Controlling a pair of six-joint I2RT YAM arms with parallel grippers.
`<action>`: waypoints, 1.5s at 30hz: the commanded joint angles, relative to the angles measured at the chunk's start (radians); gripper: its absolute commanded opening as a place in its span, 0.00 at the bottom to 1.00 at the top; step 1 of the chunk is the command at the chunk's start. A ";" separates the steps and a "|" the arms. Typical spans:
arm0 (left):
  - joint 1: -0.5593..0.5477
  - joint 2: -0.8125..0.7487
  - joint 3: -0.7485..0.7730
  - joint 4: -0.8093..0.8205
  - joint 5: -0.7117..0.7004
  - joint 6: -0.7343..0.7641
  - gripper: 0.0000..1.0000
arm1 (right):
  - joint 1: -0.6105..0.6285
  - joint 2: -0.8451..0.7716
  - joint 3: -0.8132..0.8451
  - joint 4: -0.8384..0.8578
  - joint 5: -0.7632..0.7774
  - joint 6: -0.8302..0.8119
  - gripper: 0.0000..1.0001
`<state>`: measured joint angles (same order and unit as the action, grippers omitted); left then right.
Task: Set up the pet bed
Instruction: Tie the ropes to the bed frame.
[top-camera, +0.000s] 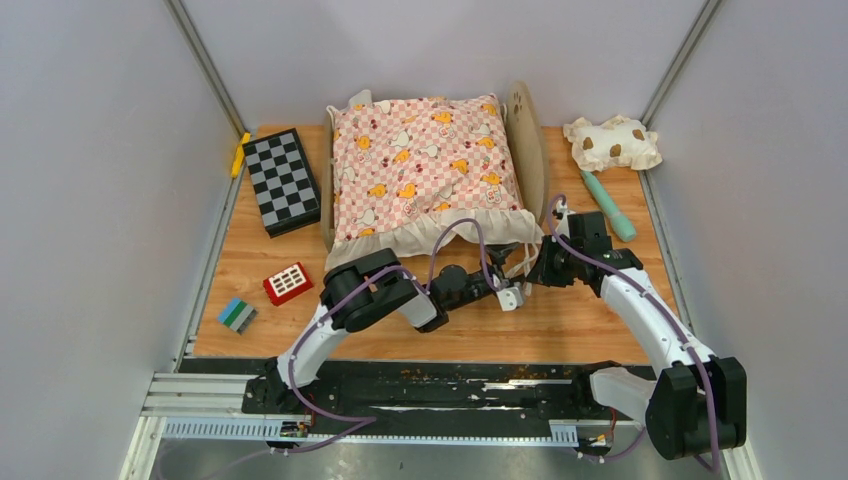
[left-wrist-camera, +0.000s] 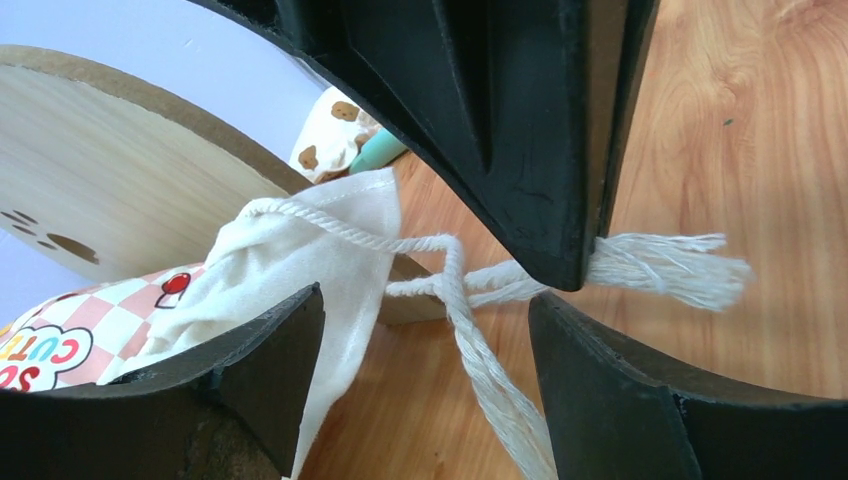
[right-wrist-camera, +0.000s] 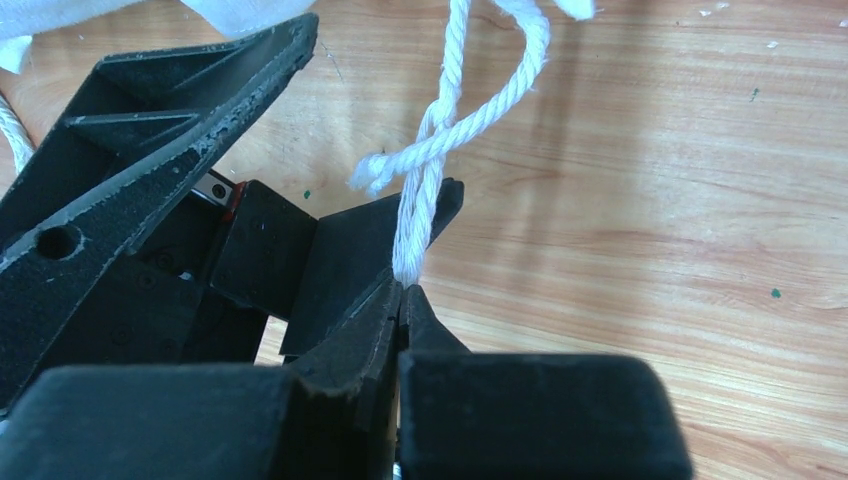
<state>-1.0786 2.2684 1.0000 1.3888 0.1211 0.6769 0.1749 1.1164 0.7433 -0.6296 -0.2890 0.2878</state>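
Observation:
The pet bed stands at the back of the table, its rounded wooden headboard (top-camera: 527, 140) on the right; the paw-print cutout shows in the left wrist view (left-wrist-camera: 60, 240). A pink checkered cushion (top-camera: 425, 165) covers the bed, and its cream ruffle (left-wrist-camera: 290, 250) hangs over the near end. White tie cords (left-wrist-camera: 470, 330) trail from that corner. My right gripper (right-wrist-camera: 405, 285) is shut on one cord (right-wrist-camera: 420, 215), whose frayed end (left-wrist-camera: 680, 265) sticks out past its fingers. My left gripper (left-wrist-camera: 425, 300) is open, with a cord running between its jaws and the ruffle against its left finger.
A spotted cream pillow (top-camera: 611, 142) and a teal tool (top-camera: 608, 204) lie at the back right. A checkerboard box (top-camera: 281, 181) and a yellow piece (top-camera: 240, 153) sit at the left. A red block (top-camera: 288, 283) and a blue-green block (top-camera: 237, 314) lie front left.

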 joint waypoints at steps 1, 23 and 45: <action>0.003 0.027 0.048 0.094 0.025 -0.016 0.81 | -0.008 -0.016 0.026 0.008 0.005 -0.015 0.00; 0.004 0.038 0.077 0.067 0.103 -0.002 0.59 | -0.025 -0.012 0.021 0.019 -0.009 -0.017 0.00; 0.005 0.028 0.112 -0.054 0.186 0.005 0.44 | -0.038 -0.032 0.033 0.014 -0.030 -0.018 0.00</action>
<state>-1.0729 2.2986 1.0733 1.3342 0.2951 0.6804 0.1452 1.1088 0.7437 -0.6308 -0.2981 0.2848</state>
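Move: The loose rope tail, crossing over the strands the right hand holds, lies about 2 cm to the left hand's right and 2 cm back, level with it. The pinching right fingertips are some 3 cm right and 4 cm back. The bed frame's near corner stands roughly 6 cm ahead, 4 cm right and 4 cm lower. From the right hand, the tail is about 2 cm ahead, 1 cm left and 1 cm higher. Rightward first, then right and back together, the left hand eases about 3 cm in all towards the rope crossing just in front of the right fingertips, turning some 10 degrees clockwise. Its wide-open fingers narrow to about half open, one above and one below the rope, without a visible pinch. The right hand stays nearly in place and keeps its shut grip on the rope strands. ##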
